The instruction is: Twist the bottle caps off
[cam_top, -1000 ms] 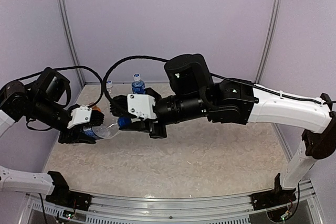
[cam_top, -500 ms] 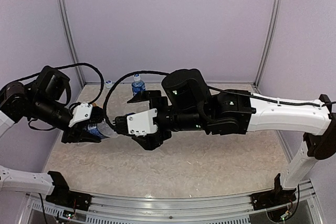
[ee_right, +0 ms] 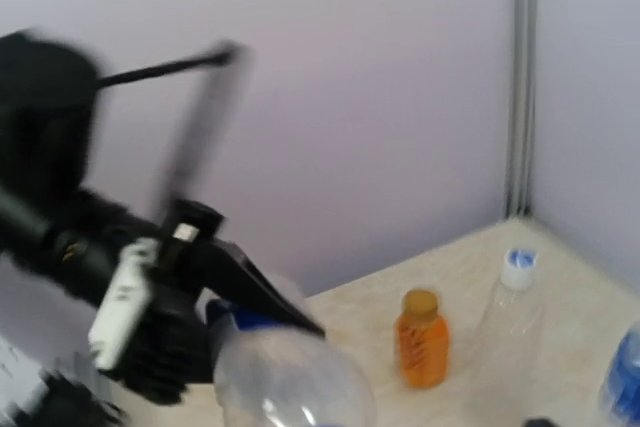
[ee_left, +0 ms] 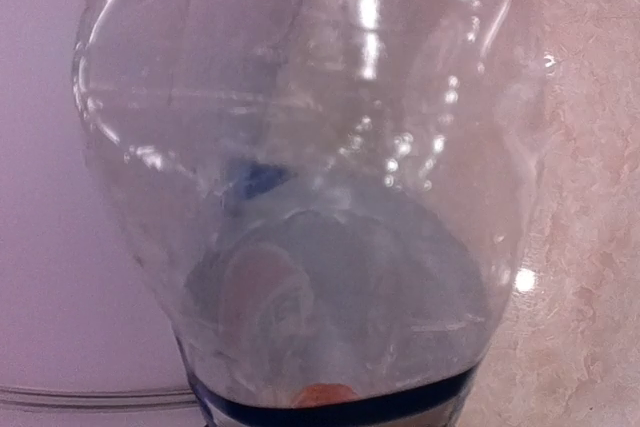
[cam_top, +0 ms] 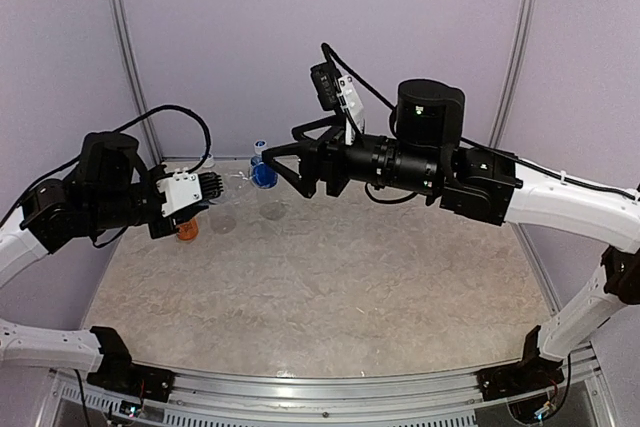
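Observation:
My left gripper (cam_top: 210,188) is shut on a clear bottle (cam_top: 233,185) with a blue label band, held on its side above the table's back left. In the left wrist view this bottle (ee_left: 320,147) fills the frame and hides the fingers. The right wrist view shows it from the front, the bottle (ee_right: 290,382) sitting in the black fingers (ee_right: 255,292). I cannot make out its cap. My right gripper (cam_top: 282,163) hangs open in the air just right of the bottle, holding nothing. An orange bottle (ee_right: 422,339) stands with its orange-brown cap (ee_right: 421,300) on.
The orange bottle (cam_top: 187,231) stands under the left gripper. A tall clear bottle (ee_right: 508,312) with a blue-white cap (ee_right: 518,265) stands beside it. A blue-labelled bottle (cam_top: 263,173) with its cap (cam_top: 258,145) stands at the back, behind the right gripper. Walls close the back and both sides.
My right gripper has let go of the bottle's blue cap end, opened, and risen up and back to the right. My left arm has lifted the clear bottle back and higher.

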`<state>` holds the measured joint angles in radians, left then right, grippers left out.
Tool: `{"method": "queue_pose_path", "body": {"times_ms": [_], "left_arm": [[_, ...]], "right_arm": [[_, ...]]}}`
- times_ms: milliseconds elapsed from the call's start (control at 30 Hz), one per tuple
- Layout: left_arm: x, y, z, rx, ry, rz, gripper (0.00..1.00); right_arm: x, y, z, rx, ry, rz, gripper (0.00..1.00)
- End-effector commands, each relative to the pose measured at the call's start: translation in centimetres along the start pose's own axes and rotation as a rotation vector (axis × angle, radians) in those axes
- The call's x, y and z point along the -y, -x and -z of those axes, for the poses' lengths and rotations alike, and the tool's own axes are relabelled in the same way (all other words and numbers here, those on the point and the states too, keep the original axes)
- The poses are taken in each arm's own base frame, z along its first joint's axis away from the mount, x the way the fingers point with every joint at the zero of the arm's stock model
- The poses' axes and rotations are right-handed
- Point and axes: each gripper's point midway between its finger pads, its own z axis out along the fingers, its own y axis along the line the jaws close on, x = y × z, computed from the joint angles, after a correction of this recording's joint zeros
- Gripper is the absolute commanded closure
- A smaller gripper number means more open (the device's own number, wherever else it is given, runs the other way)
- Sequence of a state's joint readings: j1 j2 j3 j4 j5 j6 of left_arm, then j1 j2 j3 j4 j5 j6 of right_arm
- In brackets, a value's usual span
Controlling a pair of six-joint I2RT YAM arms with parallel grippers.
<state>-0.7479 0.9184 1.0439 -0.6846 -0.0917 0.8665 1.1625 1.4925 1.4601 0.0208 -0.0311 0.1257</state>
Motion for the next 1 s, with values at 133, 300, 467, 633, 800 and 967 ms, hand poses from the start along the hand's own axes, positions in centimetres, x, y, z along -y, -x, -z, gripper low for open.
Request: {"method": "queue_pose_path", "body": {"times_ms": [133, 300, 467, 633, 800, 967], "left_arm": [[-2.2, 0.2, -0.4, -0.002, 0.145, -0.07, 0.73], [-2.1, 0.1, -0.7, -0.013, 0.142, -0.07, 0.73], [-2.1, 0.1, -0.6, -0.016, 0.144, -0.068, 0.73], [-2.0, 0.0, -0.7, -0.015, 0.143, -0.068, 0.73], [-2.2, 0.1, -0.8, -0.015, 0.148, -0.064, 0.73], [-2.4, 0.0, -0.9, -0.022, 0.159, -0.055, 0.74]], "right_arm": [[2.0, -3.0, -2.5, -0.072, 0.081, -0.452, 0.31], [1.0, -4.4, -4.1, -0.147, 0.141, -0.456, 0.39], [1.4, -5.7, -4.5, -0.172, 0.118, -0.473, 0.54], [1.0, -5.7, -4.2, -0.174, 0.138, -0.475, 0.72], [1.1, -6.5, -4.0, -0.194, 0.129, -0.483, 0.74], [0.6, -6.8, -4.0, -0.213, 0.152, -0.489, 0.77]]}}
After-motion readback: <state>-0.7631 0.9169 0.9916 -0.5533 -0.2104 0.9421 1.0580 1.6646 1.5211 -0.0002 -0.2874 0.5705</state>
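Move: The blue cap on the bottle held in the left gripper lies about 6 cm below the right fingertips, some 3 cm to their left and 1 cm ahead. From the right hand, the blue-label bottle stands roughly 34 cm ahead, 8 cm left and 32 cm below, and the white-capped clear bottle about 27 cm ahead, 20 cm left and as low. From the left hand the blue cap is about 11 cm to the right, 5 cm up and 1 cm back. Bring the open right gripper down about 6 cm onto the held bottle's blue cap, starting forward and then swinging left by some 3 cm, while tipping the fingers down about 30 degrees. Shut the fingers around the cap to pinch it. Keep the left gripper's hold on the bottle, shifting it about 2 cm forward with a slight upward tilt. ##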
